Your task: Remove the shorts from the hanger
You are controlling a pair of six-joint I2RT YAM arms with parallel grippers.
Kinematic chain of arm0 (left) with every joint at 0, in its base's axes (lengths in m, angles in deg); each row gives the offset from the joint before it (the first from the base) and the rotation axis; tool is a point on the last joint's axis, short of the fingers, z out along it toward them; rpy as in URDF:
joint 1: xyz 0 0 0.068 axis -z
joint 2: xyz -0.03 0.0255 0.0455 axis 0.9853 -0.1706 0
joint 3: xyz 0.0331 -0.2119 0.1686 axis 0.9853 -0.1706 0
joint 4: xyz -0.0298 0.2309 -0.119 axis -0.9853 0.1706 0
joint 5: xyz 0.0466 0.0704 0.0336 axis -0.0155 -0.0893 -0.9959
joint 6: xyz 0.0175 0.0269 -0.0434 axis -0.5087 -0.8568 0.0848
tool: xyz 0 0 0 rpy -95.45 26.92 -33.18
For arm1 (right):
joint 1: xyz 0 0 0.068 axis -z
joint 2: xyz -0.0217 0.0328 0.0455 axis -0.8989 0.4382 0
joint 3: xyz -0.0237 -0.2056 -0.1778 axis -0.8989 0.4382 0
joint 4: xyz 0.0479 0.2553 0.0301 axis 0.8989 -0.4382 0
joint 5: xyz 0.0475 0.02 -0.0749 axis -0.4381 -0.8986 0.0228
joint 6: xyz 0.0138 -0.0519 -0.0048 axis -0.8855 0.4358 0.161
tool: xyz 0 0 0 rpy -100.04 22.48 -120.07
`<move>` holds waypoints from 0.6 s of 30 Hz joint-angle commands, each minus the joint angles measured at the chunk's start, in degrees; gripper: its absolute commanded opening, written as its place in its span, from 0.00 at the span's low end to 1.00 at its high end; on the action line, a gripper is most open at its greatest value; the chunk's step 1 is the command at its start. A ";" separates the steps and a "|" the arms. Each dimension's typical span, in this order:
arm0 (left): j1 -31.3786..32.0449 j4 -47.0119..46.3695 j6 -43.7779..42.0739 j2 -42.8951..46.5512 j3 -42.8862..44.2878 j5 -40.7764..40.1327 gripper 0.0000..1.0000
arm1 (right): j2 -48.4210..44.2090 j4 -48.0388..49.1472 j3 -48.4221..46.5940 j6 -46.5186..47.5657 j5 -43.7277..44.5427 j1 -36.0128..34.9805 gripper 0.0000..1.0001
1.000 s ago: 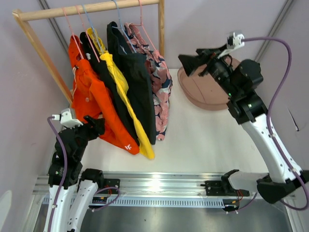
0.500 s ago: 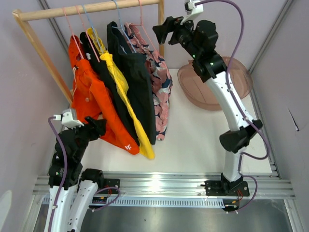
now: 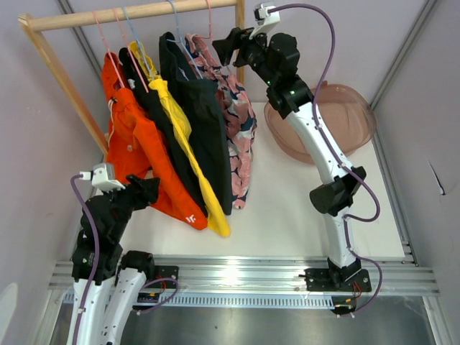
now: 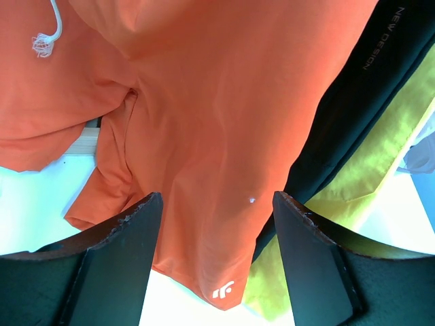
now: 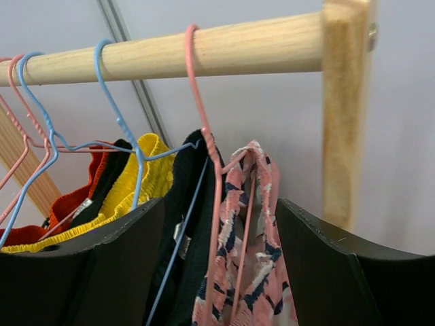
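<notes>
Several shorts hang on wire hangers from a wooden rail (image 3: 136,13): orange shorts (image 3: 140,154), black ones (image 3: 159,129), yellow ones (image 3: 180,126), another black pair (image 3: 205,129) and pink floral shorts (image 3: 241,136). My left gripper (image 3: 147,188) is open low at the orange shorts (image 4: 204,136), whose leg hangs beyond its fingertips (image 4: 216,204). My right gripper (image 3: 226,44) is open, high at the rail's right end. Its fingers are still short of the pink hanger (image 5: 204,136) and the floral waistband (image 5: 255,258), not touching them.
A round brownish basin (image 3: 323,122) sits at the back right of the white table. The rack's upright post (image 5: 346,102) stands behind my right gripper. A slanted wooden leg (image 3: 65,86) runs down at the left. A blue hanger (image 5: 122,122) carries the black shorts.
My right arm has swung from over the basin to the rail's right end, at the floral shorts' hanger, and its jaws have narrowed. The left arm has hardly moved.
</notes>
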 commanded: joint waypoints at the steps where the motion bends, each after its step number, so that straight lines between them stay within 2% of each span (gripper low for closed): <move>1: -0.50 -1.90 -0.70 0.68 -0.07 1.22 0.72 | 1.88 3.93 -3.12 -0.46 -0.75 -1.50 0.72; 13: -0.42 -1.99 -0.70 0.86 -0.16 1.57 0.72 | 4.26 1.74 -2.77 0.59 0.04 -1.50 0.63; 18: -0.33 -1.90 -0.70 0.94 -0.16 1.40 0.72 | 5.05 1.91 -2.85 0.77 -0.13 -1.06 0.50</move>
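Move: My right hand's target, the pink hanger, has its near wire about 3 cm ahead, 2 cm left and 3 cm below. The floral shorts hang from it, their middle some 4 cm ahead, 2 cm left and 18 cm down; the black shorts are roughly 7 cm left of those. The upper wooden post is about 6 cm ahead, 4 cm right, at hand height. From my idle left hand the hanger lies around 30 cm ahead, 20 cm right and 22 cm higher. I bring my right hand down about 4 cm and some 3 cm left, easing slightly forward, towards the pink hanger's near wire just under its neck. The leftward part comes first, then mostly down, with the wrist barely tipping. As I arrive I narrow my fingers on both sides of the wire without shutting them. ##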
